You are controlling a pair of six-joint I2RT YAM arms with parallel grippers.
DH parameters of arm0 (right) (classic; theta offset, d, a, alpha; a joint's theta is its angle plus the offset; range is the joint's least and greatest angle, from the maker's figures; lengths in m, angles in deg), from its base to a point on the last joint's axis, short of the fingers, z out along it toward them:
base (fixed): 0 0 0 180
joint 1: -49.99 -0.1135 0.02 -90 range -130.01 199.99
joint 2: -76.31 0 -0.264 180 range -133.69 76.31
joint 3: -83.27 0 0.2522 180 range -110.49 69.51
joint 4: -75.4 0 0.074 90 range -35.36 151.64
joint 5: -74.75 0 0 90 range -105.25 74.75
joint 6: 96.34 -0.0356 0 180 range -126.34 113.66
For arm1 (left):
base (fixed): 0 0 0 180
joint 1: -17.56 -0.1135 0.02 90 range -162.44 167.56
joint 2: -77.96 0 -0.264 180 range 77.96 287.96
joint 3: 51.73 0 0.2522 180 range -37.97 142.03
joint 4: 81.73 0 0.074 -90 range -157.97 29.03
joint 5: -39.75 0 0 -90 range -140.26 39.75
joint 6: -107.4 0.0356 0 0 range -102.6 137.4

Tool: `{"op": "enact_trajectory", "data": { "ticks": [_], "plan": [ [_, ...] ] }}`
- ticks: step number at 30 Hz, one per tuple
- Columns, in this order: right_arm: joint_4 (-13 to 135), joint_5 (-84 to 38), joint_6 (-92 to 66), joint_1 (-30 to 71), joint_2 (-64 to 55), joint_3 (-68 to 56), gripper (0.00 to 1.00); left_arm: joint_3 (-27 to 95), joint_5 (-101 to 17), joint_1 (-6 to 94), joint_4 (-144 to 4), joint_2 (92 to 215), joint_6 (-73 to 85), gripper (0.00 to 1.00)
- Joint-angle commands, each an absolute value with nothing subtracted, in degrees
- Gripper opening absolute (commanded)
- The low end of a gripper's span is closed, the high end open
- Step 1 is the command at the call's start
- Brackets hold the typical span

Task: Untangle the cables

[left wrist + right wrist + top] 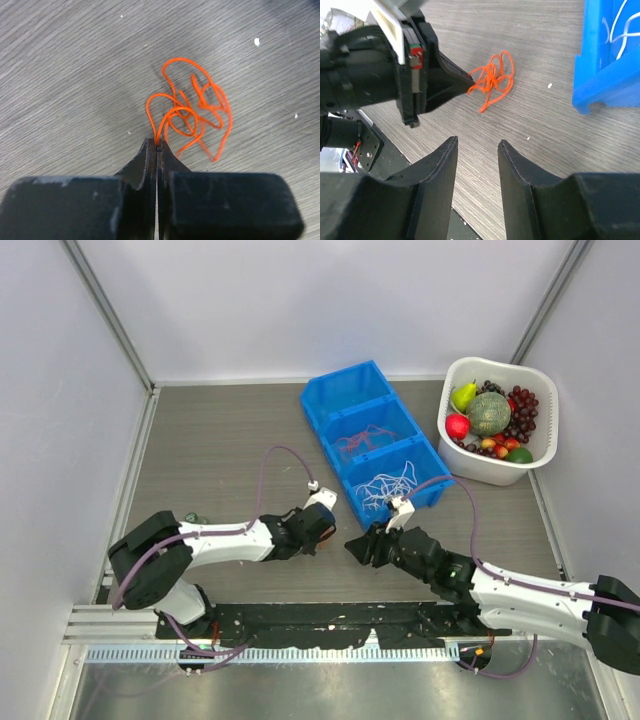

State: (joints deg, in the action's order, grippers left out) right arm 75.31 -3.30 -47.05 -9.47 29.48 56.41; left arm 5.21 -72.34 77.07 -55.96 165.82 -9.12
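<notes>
The orange-red cable (190,112) is a small curly tangle on the grey table, and it also shows in the right wrist view (492,80). My left gripper (159,146) is shut on one end of it, low over the table (330,532). My right gripper (477,142) is open and empty, a short way from the tangle and facing the left gripper (353,545). White cables (390,485) lie in the near compartment of the blue bin (345,390). Pinkish-red cables (360,440) lie in its middle compartment.
A white basket (497,472) of fruit stands at the back right beside the bin. The bin's near corner (605,75) is close to the right of the tangle. Grey walls enclose the table on three sides.
</notes>
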Motion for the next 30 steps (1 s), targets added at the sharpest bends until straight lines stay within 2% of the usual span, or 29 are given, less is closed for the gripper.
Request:
{"op": "enact_trajectory", "data": {
  "ticks": [1,5,12,19,25,30],
  "plan": [
    [77.55,-5.31,-46.25,-9.77,27.98,53.96,0.44,7.47,-72.24,77.24,-51.64,159.72,-9.32,0.0],
    [77.9,-7.16,-43.79,-9.77,26.31,51.94,0.5,8.52,-68.19,77.15,-46.98,149.71,-10.11,0.0],
    [80.54,-7.86,-42.64,-9.69,24.72,48.08,0.62,13.09,-64.15,77.24,-41.26,140.02,-12.39,0.0],
    [79.3,-9.79,-40.52,-9.77,26.03,44.2,0.63,18.1,-63.52,77.24,-38.27,136.68,-14.33,0.0],
    [86.51,-14.11,-43.43,-9.77,26.92,45.26,0.63,19.51,-65.28,77.15,-37.56,135.97,-16.52,0.0],
    [85.2,-4.36,-49.83,-9.86,28.32,44.82,0.66,19.51,-65.46,77.24,-37.04,136.32,-16.88,0.0]
  ]
}}
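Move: My left hand already pinches the near-left edge of the orange cable, whose middle lies some 2 cm ahead and 2 cm to the right, about 1 cm below the fingertips. From my right hand, waiting half open, the orange cable is about 5 cm ahead, 7 cm left and 9 cm down; the white cable in the blue bin is roughly 19 cm ahead, 6 cm right and 9 cm down. I keep my left fingers shut on the orange cable and lift it about 19 cm off the table, easing back a little and rolling my wrist some 25 degrees, left side down. My right hand spreads its fingers wider, then follows up about 9 cm and leftward nearly 5 cm, bringing the open fingers close to the cable's hanging loops. ##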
